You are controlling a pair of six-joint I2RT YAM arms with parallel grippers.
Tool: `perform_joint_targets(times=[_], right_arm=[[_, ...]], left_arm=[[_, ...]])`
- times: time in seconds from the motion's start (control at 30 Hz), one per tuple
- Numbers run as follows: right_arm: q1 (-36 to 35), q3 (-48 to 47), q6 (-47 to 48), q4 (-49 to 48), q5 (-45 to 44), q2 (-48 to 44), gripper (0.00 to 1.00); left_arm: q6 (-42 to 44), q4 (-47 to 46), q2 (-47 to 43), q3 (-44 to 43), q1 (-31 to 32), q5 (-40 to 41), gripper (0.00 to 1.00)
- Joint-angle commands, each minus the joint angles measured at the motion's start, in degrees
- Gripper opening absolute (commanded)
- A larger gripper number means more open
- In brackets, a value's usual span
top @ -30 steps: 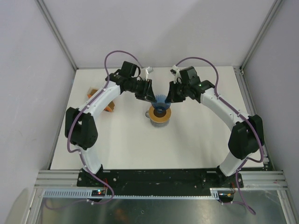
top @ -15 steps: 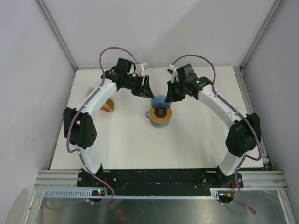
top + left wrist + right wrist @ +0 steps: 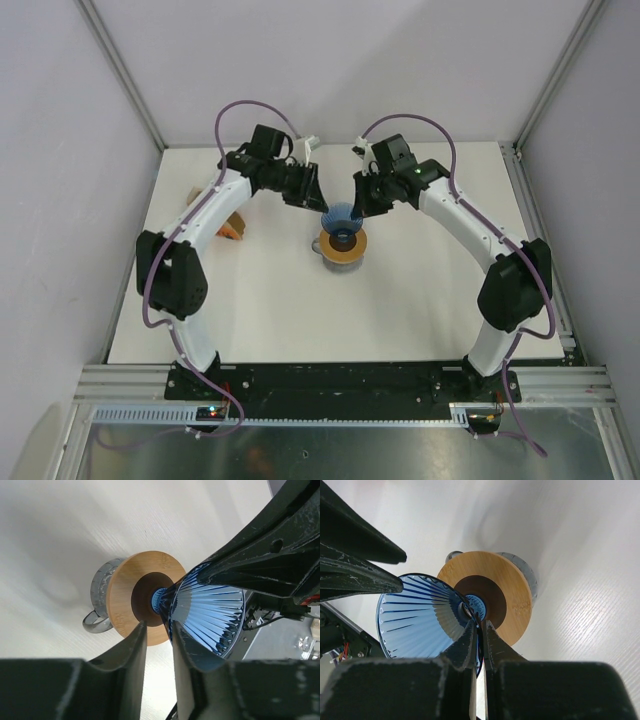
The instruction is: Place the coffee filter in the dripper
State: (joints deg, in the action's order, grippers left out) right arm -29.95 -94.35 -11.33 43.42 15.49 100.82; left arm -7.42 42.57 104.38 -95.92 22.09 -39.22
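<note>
The dripper [image 3: 341,214], a translucent blue ribbed cone, hangs roughly upright just above the wooden ring [image 3: 345,249] on the grey mug [image 3: 102,587]. Its narrow end [image 3: 479,605] points at the ring's dark hole. My right gripper [image 3: 481,624] is shut on the dripper's wall [image 3: 415,617] at its wide rim. My left gripper [image 3: 157,630] is at the dripper's wide rim [image 3: 210,615], its fingers apart with bare table showing between them. The rim lies against the inner side of one finger [image 3: 192,652]. No coffee filter shows in any view.
An orange box-like holder [image 3: 233,228] stands at the table's left side, partly behind my left arm. A small brown item [image 3: 196,196] lies near the left edge. Both arms arch inward over the table's middle, and the enclosure walls stand close on both sides.
My left gripper has drawn back a little from the dripper, opening wider and then narrowing again. The right gripper has edged left with the dripper still in it.
</note>
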Motion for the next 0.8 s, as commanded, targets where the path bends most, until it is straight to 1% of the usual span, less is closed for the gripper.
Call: perform_joint_targets(times=[0.0,0.13,0.53,0.77], right_arm=[[-0.2,-1.0,1.2,1.5,-1.0,0.8,0.0],[0.0,0.2,1.2,1.4,-1.3,0.7,0.0],[0.5,5.1,0.3,-2.1,-1.0,-0.9,0.0],[0.4,5.9,0.5,-2.0,-2.8,-2.4,0.0]], left_arm=[[2.0,-0.3,-0.8,-0.3,1.1,0.3,0.27],[2.2,-0.3,-0.9,0.4,1.3,0.6,0.19],[2.8,-0.2,-2.3,2.1,2.8,2.3,0.02],[3.2,-0.2,-2.3,5.1,3.9,3.1,0.0]])
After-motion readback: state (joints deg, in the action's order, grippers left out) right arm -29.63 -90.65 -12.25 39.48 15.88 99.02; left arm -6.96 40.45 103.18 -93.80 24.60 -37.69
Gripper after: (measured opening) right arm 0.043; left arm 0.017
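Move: The left hand, fingers part open, is at the left of the blue dripper's rim; the dripper's middle is about 4 cm to its right, 1 cm back and 3 cm below. From the same hand, the wooden collar is roughly 4 cm right, 1 cm back and 8 cm down, with the glass carafe some 14 cm down beneath it. The right hand already pinches the rim, the dripper's middle about 4 cm to its left, level fore and aft, and 3 cm below. The left hand eases about 1.5 cm right and back, shutting on the dripper's rim while the right keeps its pinch. ##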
